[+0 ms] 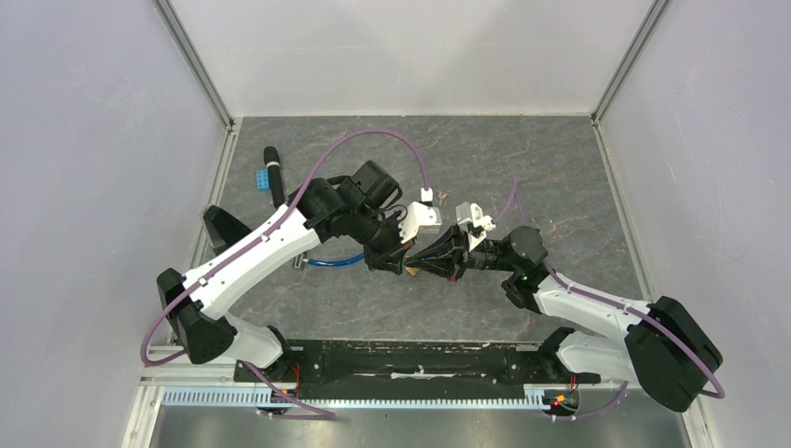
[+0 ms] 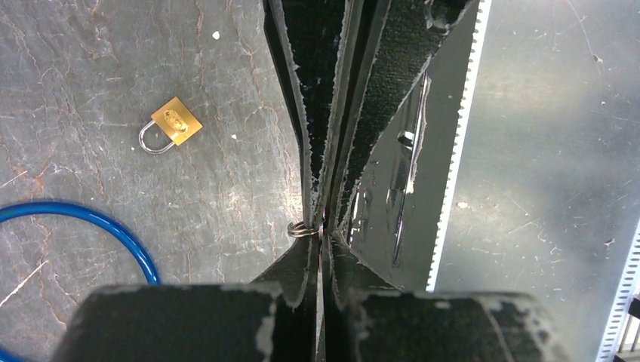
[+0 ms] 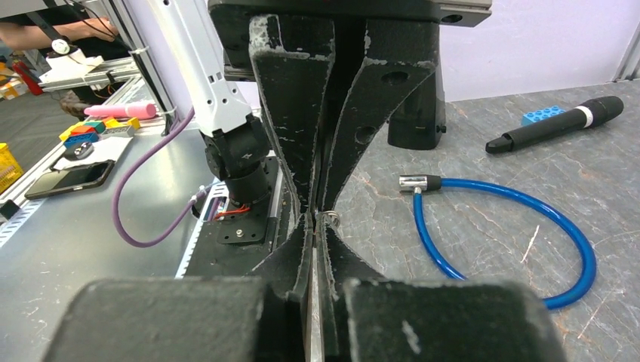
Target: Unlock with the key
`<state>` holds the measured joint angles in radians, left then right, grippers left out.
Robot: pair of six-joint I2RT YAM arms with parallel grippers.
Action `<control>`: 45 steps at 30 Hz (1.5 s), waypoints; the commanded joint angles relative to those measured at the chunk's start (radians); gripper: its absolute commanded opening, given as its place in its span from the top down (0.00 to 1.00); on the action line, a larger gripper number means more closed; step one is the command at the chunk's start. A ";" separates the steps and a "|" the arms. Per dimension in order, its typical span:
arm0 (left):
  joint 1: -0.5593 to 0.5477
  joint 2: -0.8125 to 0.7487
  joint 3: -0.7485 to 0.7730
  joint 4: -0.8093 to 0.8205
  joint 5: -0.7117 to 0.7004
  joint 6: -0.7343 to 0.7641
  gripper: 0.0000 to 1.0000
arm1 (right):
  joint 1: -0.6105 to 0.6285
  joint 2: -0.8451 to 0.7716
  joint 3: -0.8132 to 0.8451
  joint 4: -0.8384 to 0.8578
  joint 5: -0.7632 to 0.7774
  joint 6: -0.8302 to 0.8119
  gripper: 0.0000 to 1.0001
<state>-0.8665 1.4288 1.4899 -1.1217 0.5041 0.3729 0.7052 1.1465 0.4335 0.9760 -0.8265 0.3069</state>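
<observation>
My two grippers meet tip to tip above the middle of the table. The left gripper (image 1: pixel 409 254) (image 2: pixel 323 230) is shut on the key, whose small steel ring (image 2: pixel 300 229) sticks out at its fingertips. From the opposite side the right gripper (image 1: pixel 422 261) (image 3: pixel 315 219) is shut on the same key. A thin silver blade shows between its pads, and the ring (image 3: pixel 330 219) pokes out beside them. The brass padlock (image 2: pixel 170 126) (image 1: pixel 409 272) lies flat on the table below the grippers, its shackle closed and nothing touching it.
A blue cable loop (image 1: pixel 334 261) (image 3: pixel 521 219) with a metal end lies left of the padlock. Near the table's far left are a black microphone-like stick (image 1: pixel 274 173) (image 3: pixel 555 124) and a blue brick (image 1: pixel 267 177). Walls enclose the table on three sides.
</observation>
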 commanded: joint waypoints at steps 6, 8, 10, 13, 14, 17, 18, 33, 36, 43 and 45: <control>-0.009 -0.049 0.006 0.020 -0.020 0.025 0.83 | 0.004 -0.002 0.033 0.046 0.009 0.034 1.00; -0.008 -0.074 -0.011 0.050 -0.055 0.010 0.76 | 0.002 -0.003 0.033 0.034 0.026 0.035 1.00; -0.007 -0.103 -0.033 0.092 -0.082 -0.004 0.64 | 0.000 -0.004 0.028 0.040 0.041 0.046 1.00; -0.003 -0.155 -0.071 0.161 -0.095 -0.028 0.50 | -0.004 -0.006 0.015 0.074 0.060 0.075 1.00; 0.001 -0.175 -0.086 0.190 -0.097 -0.038 0.46 | -0.006 -0.004 0.009 0.089 0.065 0.091 1.00; 0.022 -0.235 -0.143 0.282 -0.111 -0.081 0.38 | -0.020 -0.008 -0.013 0.143 0.089 0.146 1.00; 0.035 -0.258 -0.165 0.319 -0.111 -0.103 0.37 | -0.027 -0.008 -0.025 0.175 0.102 0.171 1.00; 0.158 -0.625 -0.842 1.614 -0.288 -0.899 0.27 | -0.065 -0.017 -0.159 0.593 0.397 0.521 1.00; 0.153 -0.587 -0.869 1.747 -0.263 -0.989 0.27 | -0.065 0.009 -0.152 0.656 0.432 0.594 1.00; 0.114 -0.514 -0.911 1.967 -0.287 -1.129 0.28 | -0.065 0.004 -0.157 0.670 0.501 0.632 1.00; 0.102 -0.502 -0.917 1.986 -0.302 -1.149 0.28 | -0.066 -0.002 -0.166 0.678 0.527 0.633 1.00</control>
<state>-0.7422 0.9089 0.5892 0.6704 0.2367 -0.6556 0.6437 1.1614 0.2768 1.4895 -0.3756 0.9096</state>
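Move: The key on its ring is pinched between both hands' fingertips, at the left hand's tips just to its right and about 2 cm left of the right hand's point. The padlock lies some 10 cm ahead of and 21 cm below the left hand, about 1 cm to its right; from the right hand it is 10 cm ahead, 1 cm left, 22 cm below. The blue cable loop's middle is about 16 cm left of the padlock and 7 cm farther out. The left fingers spread wide and let go of the key, and the hand lifts about 13 cm and goes some 7 cm forward, swinging its fingertips up by around 70 degrees from down-and-right to nearly level, turned out forward and right. The right hand, still shut on the key, waits at first and then draws up about 6 cm, off to the right and a little forward, away from the padlock, tipping its fingertips upward and rolling as it goes. ##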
